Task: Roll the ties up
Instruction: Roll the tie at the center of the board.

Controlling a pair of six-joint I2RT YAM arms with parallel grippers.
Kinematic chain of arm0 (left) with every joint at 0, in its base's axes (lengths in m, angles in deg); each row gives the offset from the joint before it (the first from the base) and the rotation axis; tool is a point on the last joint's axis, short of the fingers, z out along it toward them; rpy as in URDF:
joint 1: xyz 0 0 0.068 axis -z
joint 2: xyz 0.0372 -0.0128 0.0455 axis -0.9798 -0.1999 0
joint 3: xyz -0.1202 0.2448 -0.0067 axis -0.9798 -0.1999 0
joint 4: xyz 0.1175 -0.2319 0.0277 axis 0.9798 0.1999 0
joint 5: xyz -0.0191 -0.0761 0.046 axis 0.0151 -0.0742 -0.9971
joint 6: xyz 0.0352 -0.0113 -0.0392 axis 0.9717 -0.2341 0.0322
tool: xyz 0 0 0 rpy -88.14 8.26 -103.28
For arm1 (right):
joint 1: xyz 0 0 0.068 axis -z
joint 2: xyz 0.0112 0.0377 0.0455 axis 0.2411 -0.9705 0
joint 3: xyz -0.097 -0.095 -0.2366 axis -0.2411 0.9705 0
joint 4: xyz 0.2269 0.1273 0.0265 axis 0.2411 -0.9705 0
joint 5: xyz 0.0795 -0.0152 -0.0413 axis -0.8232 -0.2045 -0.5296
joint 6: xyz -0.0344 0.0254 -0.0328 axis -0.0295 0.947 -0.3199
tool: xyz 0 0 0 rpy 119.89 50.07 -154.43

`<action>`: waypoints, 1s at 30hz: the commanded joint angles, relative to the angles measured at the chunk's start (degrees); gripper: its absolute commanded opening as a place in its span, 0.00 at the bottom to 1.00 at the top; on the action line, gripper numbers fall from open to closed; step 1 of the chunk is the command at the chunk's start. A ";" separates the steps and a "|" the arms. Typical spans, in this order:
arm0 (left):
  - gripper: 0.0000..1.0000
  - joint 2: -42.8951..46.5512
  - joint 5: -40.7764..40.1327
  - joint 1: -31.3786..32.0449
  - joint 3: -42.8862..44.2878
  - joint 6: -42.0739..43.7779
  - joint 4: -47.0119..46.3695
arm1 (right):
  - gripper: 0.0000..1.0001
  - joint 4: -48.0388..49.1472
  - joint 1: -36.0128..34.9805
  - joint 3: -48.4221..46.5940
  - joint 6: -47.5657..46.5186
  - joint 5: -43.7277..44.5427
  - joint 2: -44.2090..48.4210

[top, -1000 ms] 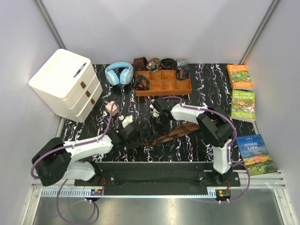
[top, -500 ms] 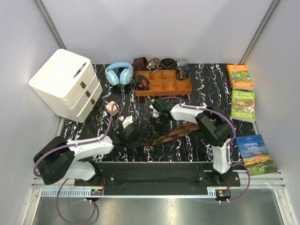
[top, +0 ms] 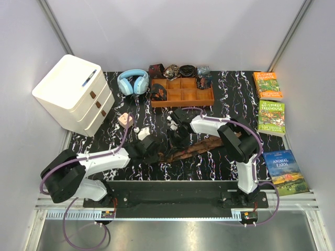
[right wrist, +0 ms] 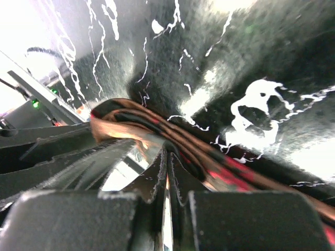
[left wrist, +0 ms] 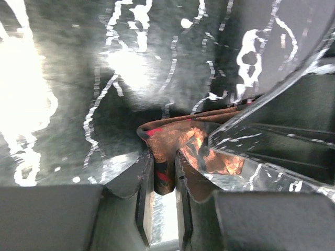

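A dark brown tie (top: 205,145) with a reddish-tan pattern lies slanted across the black marbled table (top: 230,94). My left gripper (top: 158,153) is at its lower left end. In the left wrist view the fingers (left wrist: 142,178) pinch a fold of the tie (left wrist: 172,138), so the left gripper (left wrist: 163,170) is shut on it. My right gripper (top: 177,138) is just beyond, low over the same end. In the right wrist view the right gripper (right wrist: 166,159) is shut, with an edge of the folded tie (right wrist: 209,162) caught between its jaws.
An orange-brown wooden tray (top: 182,98) with compartments stands at the back, with rolled items in and behind it. Blue headphones (top: 132,82) and a white drawer unit (top: 73,94) are at the left. Books (top: 270,116) lie along the right edge. A small pink object (top: 124,120) lies near the drawers.
My left gripper has slid right to the tie's end and closed on the fabric. The right gripper has stayed shut, almost in place.
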 commanded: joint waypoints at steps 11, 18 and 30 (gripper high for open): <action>0.15 5.62 -7.86 -0.34 6.67 5.59 23.10 | 0.09 -0.69 4.34 -6.91 0.03 15.32 2.33; 0.15 5.98 -7.51 -0.34 7.90 6.92 24.06 | 0.06 -0.51 2.06 -10.88 1.34 13.48 -5.61; 0.17 7.03 -10.49 -0.60 9.93 5.52 28.53 | 0.05 0.72 -2.42 4.22 4.50 15.32 4.14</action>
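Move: The left fingers hold the tie's folded end, with the bare board it is drawn to some 6 cm to the left and 2 cm back; the pink block stands about 13 cm left and 14 cm ahead. From the right fingertips, the tie strip's middle lies some 12 cm to the right, 1 cm ahead and just below. The held folded end is about 4 cm left and 3 cm back of those tips. Keeping its pinch on the tie's folded end, the left hand draws it about 6 cm to the left and slightly back, lifting a little as it rolls some 20 degrees with its left side rising. The right hand, fingers still shut, leaves the tie by swinging about 9 cm forward in a low arc, then drops about 3 cm and sweeps back over 6 cm towards the tie's far edge, its wrist tilting up and then partly back. ##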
